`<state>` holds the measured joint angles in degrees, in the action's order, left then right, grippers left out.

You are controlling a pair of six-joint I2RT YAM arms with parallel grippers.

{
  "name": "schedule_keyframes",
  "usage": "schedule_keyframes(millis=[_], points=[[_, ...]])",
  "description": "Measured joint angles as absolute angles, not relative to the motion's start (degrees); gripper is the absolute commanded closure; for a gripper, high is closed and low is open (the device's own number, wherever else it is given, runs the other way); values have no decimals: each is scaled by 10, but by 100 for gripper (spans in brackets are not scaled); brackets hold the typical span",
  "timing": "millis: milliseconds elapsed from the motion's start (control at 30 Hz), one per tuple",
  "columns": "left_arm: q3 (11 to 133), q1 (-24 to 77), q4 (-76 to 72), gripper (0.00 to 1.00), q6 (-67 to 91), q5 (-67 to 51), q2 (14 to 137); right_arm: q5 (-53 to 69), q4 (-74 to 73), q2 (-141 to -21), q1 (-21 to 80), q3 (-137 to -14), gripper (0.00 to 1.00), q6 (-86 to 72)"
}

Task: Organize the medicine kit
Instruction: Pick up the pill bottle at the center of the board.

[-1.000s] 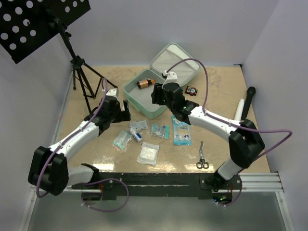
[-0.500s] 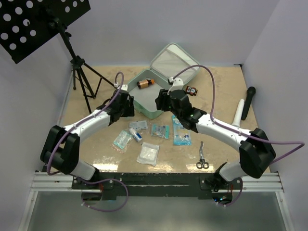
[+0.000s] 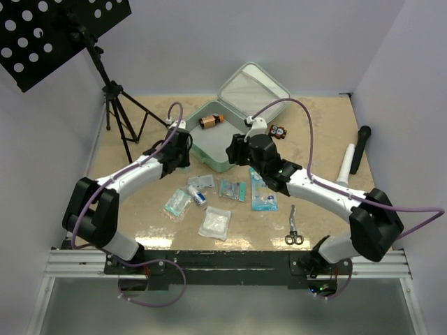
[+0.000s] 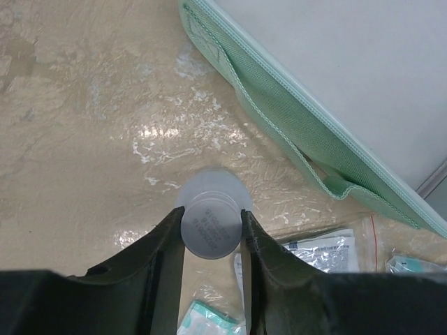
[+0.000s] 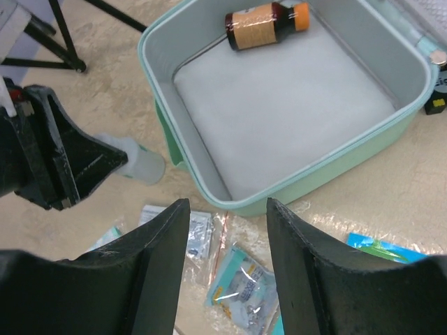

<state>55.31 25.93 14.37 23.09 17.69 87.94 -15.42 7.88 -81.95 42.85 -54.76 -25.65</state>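
The medicine kit (image 3: 204, 148) lies open at the back middle, mint green with pale grey lining, its lid (image 3: 253, 87) tipped up behind. A brown bottle (image 3: 211, 121) with an orange cap lies inside (image 5: 264, 26). Just left of the kit's wall (image 4: 293, 118), my left gripper (image 3: 183, 150) is shut on a white plastic bottle (image 4: 211, 227); both fingers press its round top. The right wrist view shows that bottle (image 5: 140, 162) standing beside the kit's corner. My right gripper (image 5: 227, 202) hangs open over the kit's front edge (image 5: 328, 171), with nothing between its fingers.
Several sealed packets (image 3: 230, 188) lie scattered in front of the kit, a larger blue one (image 3: 263, 192) to the right. Scissors (image 3: 293, 227) lie near the front right. A tripod stand (image 3: 119, 105) stands back left. A white tube (image 3: 346, 164) and black cylinder (image 3: 360, 146) lie far right.
My left arm reached in towards the kit's left side and its jaws closed from wide open onto the white bottle. The right arm shifted slightly forward and right.
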Motion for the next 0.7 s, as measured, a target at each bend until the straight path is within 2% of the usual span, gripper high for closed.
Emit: schedule_keyframes(millis=[33, 100, 200, 367, 467, 500, 533, 567, 633, 700], points=[[553, 260, 144, 90, 231, 177, 879, -146, 82, -820, 429, -543, 44, -254], [555, 260, 151, 95, 230, 177, 877, -127, 87, -820, 429, -537, 34, -247], [569, 263, 181, 100, 229, 173, 870, -82, 109, -817, 431, -526, 27, -230], [616, 264, 230, 100, 222, 143, 830, -6, 152, -793, 435, -507, 27, -207], [657, 264, 249, 100, 215, 110, 806, 31, 186, -780, 440, -501, 30, -199], [669, 264, 253, 100, 214, 96, 799, 42, 203, -776, 441, -496, 15, -199], [682, 264, 255, 100, 212, 75, 792, 53, 233, -770, 443, -482, 5, -199], [694, 264, 256, 100, 211, 52, 788, 67, 274, -760, 446, -456, 2, -202], [715, 264, 259, 100, 204, 3, 786, 90, 342, -732, 453, -397, 2, -205], [729, 264, 266, 100, 199, -36, 788, 92, 349, -712, 461, -370, 2, -202]])
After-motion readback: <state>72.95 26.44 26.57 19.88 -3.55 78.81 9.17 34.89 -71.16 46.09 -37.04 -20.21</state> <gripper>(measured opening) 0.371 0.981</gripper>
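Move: The left hand already grips the white bottle by its cap; the open box it is bound for has its middle about 13 cm ahead, 11 cm right and 3 cm lower, with the brown bottle in it some 18 cm ahead and 9 cm right. From the right hand, the blue-white pill bottle lies roughly 12 cm left, 6 cm back and 17 cm below; on the same table, the teal bag is 4 cm back, straight in line, the foil packet 10 cm left and 1 cm back. Upward first, fast, the left hand lifts the white bottle clear of the table by about 15 cm, swinging right towards the end beside the box, the wrist turning clockwise and tilting, grip kept. Meanwhile the empty right hand draws back some 9 cm, also left and up, turning counter-clockwise almost 30 degrees to face the blue-white pill bottle as its half-open fingers spread nearly fully. ##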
